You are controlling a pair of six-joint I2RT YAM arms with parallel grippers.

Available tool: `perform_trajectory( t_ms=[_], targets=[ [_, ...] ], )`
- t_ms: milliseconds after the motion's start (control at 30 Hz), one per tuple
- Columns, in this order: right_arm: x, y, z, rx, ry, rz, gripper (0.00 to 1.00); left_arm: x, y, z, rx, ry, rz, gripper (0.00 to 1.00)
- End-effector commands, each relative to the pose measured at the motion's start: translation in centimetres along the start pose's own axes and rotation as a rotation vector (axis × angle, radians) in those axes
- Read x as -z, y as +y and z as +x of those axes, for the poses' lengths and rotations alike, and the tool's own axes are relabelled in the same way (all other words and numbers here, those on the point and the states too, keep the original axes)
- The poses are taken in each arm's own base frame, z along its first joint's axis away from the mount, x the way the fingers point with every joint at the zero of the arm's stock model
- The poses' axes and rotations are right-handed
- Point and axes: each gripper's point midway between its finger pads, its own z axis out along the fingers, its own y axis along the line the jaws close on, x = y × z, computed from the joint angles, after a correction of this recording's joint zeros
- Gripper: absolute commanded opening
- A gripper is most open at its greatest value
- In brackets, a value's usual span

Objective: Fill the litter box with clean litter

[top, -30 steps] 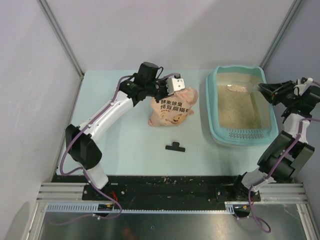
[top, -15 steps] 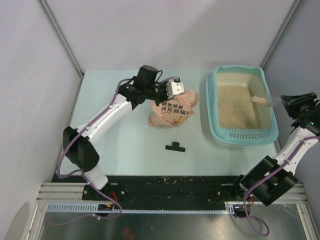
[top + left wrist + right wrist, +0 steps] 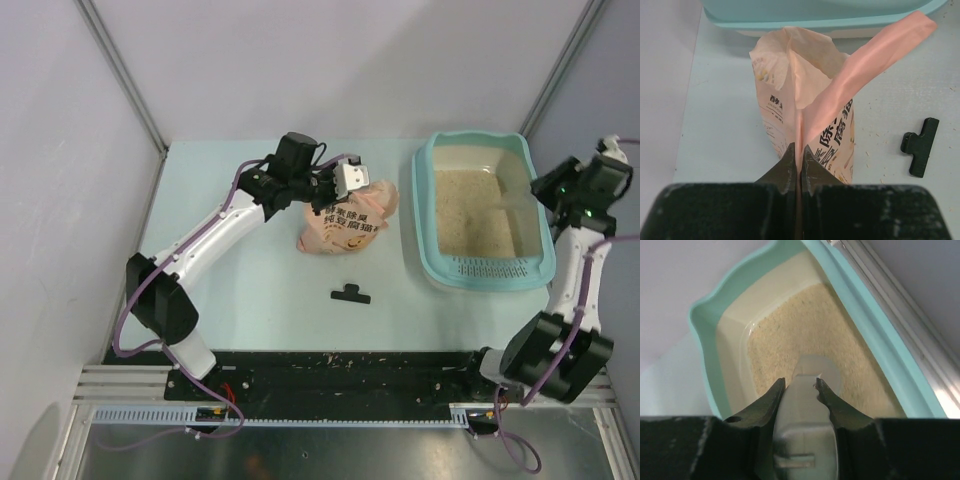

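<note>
The teal litter box [image 3: 424, 215] lies at the table's right, its perforated ledge at the near end. Beige clean litter [image 3: 470, 212] covers its floor and fills the right wrist view [image 3: 805, 325] inside the teal rim [image 3: 704, 355]. My right gripper [image 3: 545, 192] hangs over the box's right rim, shut on the handle of a clear scoop [image 3: 515, 200]. The scoop [image 3: 807, 405] points down at the litter between the jaws [image 3: 800, 382]. My left gripper [image 3: 350, 180] is shut on the top edge of the peach-pink bag [image 3: 345, 225], whose mouth gapes toward the box [image 3: 805, 75].
A black clip [image 3: 350, 293] lies on the table in front of the bag, and it shows to the right of the bag in the left wrist view [image 3: 920, 146]. Grey walls and metal posts close in the table at the back and on both sides.
My right wrist swung out past the box's right rim and partly back, turning the scoop. The pinkish heap seen at the scoop earlier no longer shows. The left gripper barely shifted.
</note>
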Motion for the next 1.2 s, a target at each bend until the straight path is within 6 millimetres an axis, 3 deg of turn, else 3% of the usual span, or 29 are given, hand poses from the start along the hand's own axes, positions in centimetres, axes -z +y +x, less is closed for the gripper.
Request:
perform_trajectory(
  t_ms=[0, 100, 167, 233, 333, 400, 500, 533, 633, 800, 967, 1167],
  targets=[
    [-3.5, 3.6, -6.8, 0.23, -0.238, 0.009, 0.0, 2.0, 0.4, -6.4, -0.054, -0.18, -0.014, 0.01],
    [-5.0, 5.8, -7.9, 0.325, -0.279, -0.022, 0.0, 2.2, 0.3, -6.4, -0.049, -0.177, -0.02, 0.01],
    [-4.5, 6.7, -8.4, 0.373, -0.295, -0.038, 0.0, 2.5, 0.2, -6.3, -0.045, -0.175, -0.024, 0.01],
    [-4.2, 7.6, -6.9, 0.506, -0.264, -0.05, 0.0, 2.6, -0.1, -6.2, -0.039, -0.172, -0.023, 0.01],
    [-2.1, 9.7, -5.5, 0.69, -0.282, -0.116, 0.0, 2.6, -0.4, -6.0, -0.027, -0.17, -0.016, 0.01],
    [-0.5, 11.3, -4.5, 0.696, -0.264, -0.23, 0.0, 2.7, -0.5, -6.0, -0.027, -0.171, -0.013, 0.01],
    [3.7, 16.6, -1.9, 0.709, -0.208, -0.581, 0.0, 2.7, -0.5, -5.9, -0.027, -0.168, -0.016, 0.01],
    [5.6, 19.3, 0.1, 0.716, -0.157, -0.751, 0.0, 2.7, -0.6, -5.8, -0.028, -0.165, -0.016, 0.01],
    [9.1, 23.7, 4.2, 0.721, -0.021, -0.978, 0.0, 2.6, -0.6, -5.4, -0.025, -0.152, -0.024, 0.01],
    [12.0, 26.8, 8.4, 0.732, 0.142, -1.154, 0.0, 2.3, -0.6, -4.9, -0.015, -0.138, -0.024, 0.0],
    [11.5, 27.9, 10.1, 0.786, 0.201, -1.198, 0.0, 2.4, -0.6, -4.8, -0.011, -0.135, -0.029, 0.0],
    [10.0, 27.7, 12.3, 0.874, 0.273, -1.194, 0.0, 2.8, -0.7, -5.0, -0.005, -0.14, -0.034, 0.0]
  ],
)
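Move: The open bag mouth, where the right hand is taking the spoon, lies about 38 cm to its left, nearly level with it fore and aft and about 5 cm lower. The litter box's middle is some 9 cm ahead, 9 cm left and 20 cm below; the black clip lies about 45 cm left, 10 cm back and 26 cm down. From the left hand, the mouth is about 14 cm to the right, 1 cm ahead and 4 cm lower. Still gripping the emptied spoon, the right hand first runs about 8 cm forward over the litter box, then draws back as it swings some 30 cm left to the bag mouth, rising about 10 cm and sinking a little at the end. The wrist turns nearly 80 degrees counter-clockwise, bringing the bowl round to the opening. The left fingers keep pinching the bag's rim. ##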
